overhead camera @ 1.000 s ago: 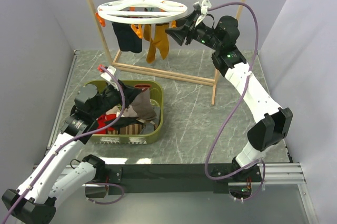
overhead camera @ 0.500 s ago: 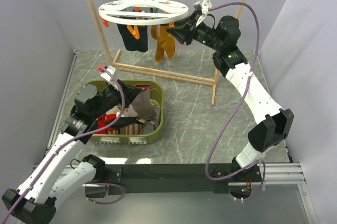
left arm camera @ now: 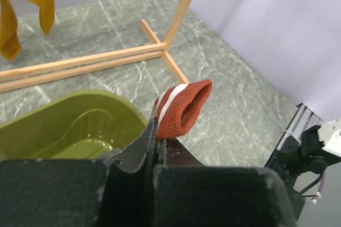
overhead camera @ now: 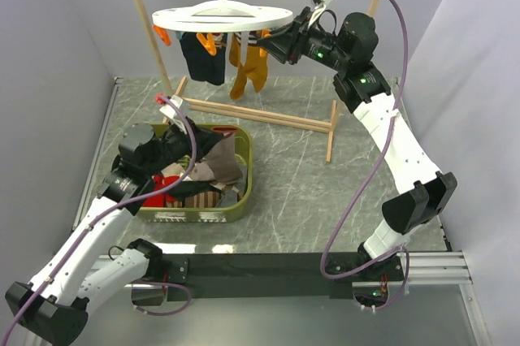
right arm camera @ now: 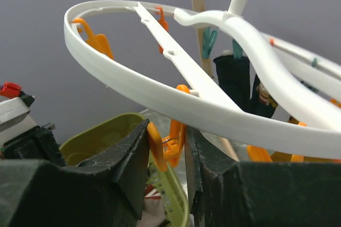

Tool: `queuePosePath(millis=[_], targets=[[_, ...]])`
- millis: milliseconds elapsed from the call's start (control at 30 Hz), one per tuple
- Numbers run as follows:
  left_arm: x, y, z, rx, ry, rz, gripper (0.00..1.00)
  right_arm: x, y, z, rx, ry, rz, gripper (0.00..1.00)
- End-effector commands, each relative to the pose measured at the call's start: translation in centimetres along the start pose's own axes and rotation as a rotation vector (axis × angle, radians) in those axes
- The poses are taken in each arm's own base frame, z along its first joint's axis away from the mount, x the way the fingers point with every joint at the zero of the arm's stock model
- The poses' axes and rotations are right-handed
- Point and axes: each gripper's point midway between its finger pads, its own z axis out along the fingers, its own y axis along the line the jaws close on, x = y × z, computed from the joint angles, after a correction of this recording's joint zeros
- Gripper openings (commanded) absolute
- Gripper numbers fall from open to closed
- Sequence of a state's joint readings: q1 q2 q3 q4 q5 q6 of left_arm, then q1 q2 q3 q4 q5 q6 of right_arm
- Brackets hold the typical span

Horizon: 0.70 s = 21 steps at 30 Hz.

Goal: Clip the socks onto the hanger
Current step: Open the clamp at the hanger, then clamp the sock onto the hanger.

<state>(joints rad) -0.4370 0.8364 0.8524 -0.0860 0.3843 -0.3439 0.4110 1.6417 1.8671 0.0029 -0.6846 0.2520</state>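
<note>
The white ring hanger (overhead camera: 223, 17) hangs by its hook from the wooden rack's top bar. My right gripper (overhead camera: 266, 39) reaches under its right rim. In the right wrist view the fingers (right arm camera: 166, 131) close round an orange clip (right arm camera: 171, 134) that hangs below the ring (right arm camera: 160, 99). My left gripper (overhead camera: 185, 144) is over the green basket and is shut on a sock's dark red and white striped cuff (left arm camera: 184, 107). Taupe sock fabric (overhead camera: 218, 163) lies in the basket.
The olive-green basket (overhead camera: 246, 175) holds several clothes and also shows in the left wrist view (left arm camera: 80, 110). Mustard socks (overhead camera: 244, 70) and a dark navy sock (overhead camera: 199, 58) hang from the hanger. The wooden rack frame (overhead camera: 252, 114) stands at the back, with grey walls on both sides.
My right gripper has risen and come in under the hanger's rim onto a clip, and the hanger has turned and swung with its hanging socks. My left gripper has lifted slightly with the cuff.
</note>
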Motion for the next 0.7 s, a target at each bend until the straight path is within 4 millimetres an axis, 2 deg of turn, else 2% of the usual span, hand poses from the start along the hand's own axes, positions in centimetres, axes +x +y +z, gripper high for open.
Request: queuePosePath(millis=[0,167,333,667], targets=[[-4.9,-2.7,0.1,0.100,-0.107,0.032,0.01,-0.5,1.2,-0.3,0.003,0.022,0.111,0.00],[-8.4,-3.6,1.0,0.125,-0.170,0.015,0.01,0.0,2.2,-0.6,-0.034,0.027,0.123,0.00],[-10.4,-4.9,2.0,0.186,-0.179,-0.008,0.01,0.2,3.0,-0.8,-0.072,0.039,0.122,0.00],[-10.9,-4.1,6.2,0.195,-0.196,-0.036,0.01,0.5,3.8,-0.4,-0.138,0.076,0.138,0.00]])
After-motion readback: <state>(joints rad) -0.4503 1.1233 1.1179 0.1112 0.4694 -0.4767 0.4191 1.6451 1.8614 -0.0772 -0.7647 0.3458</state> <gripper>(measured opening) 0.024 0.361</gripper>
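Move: The orange clamp on the hanger's near right rim, already squeezed in the right fingers, lies about 13 cm ahead of the left hand, 11 cm to its right and 17 cm above. The hanger's centre is some 21 cm ahead, 2 cm right and 22 cm up from the left hand; the hanging mustard sock about 20 cm ahead, 8 cm right and 10 cm up. The green basket sits level with the left hand, 8 cm left and 25 cm below. The grey sock, still pinched by its red-and-white cuff in the left fingers, is lifted about 8 cm, then carried forward and right towards the clamp, some 4 cm each way, as the wrist rolls about 10 degrees, its left side sinking. The right fingers keep squeezing the clamp, easing it about 2 cm down and back, tips dipping some 10 degrees. ##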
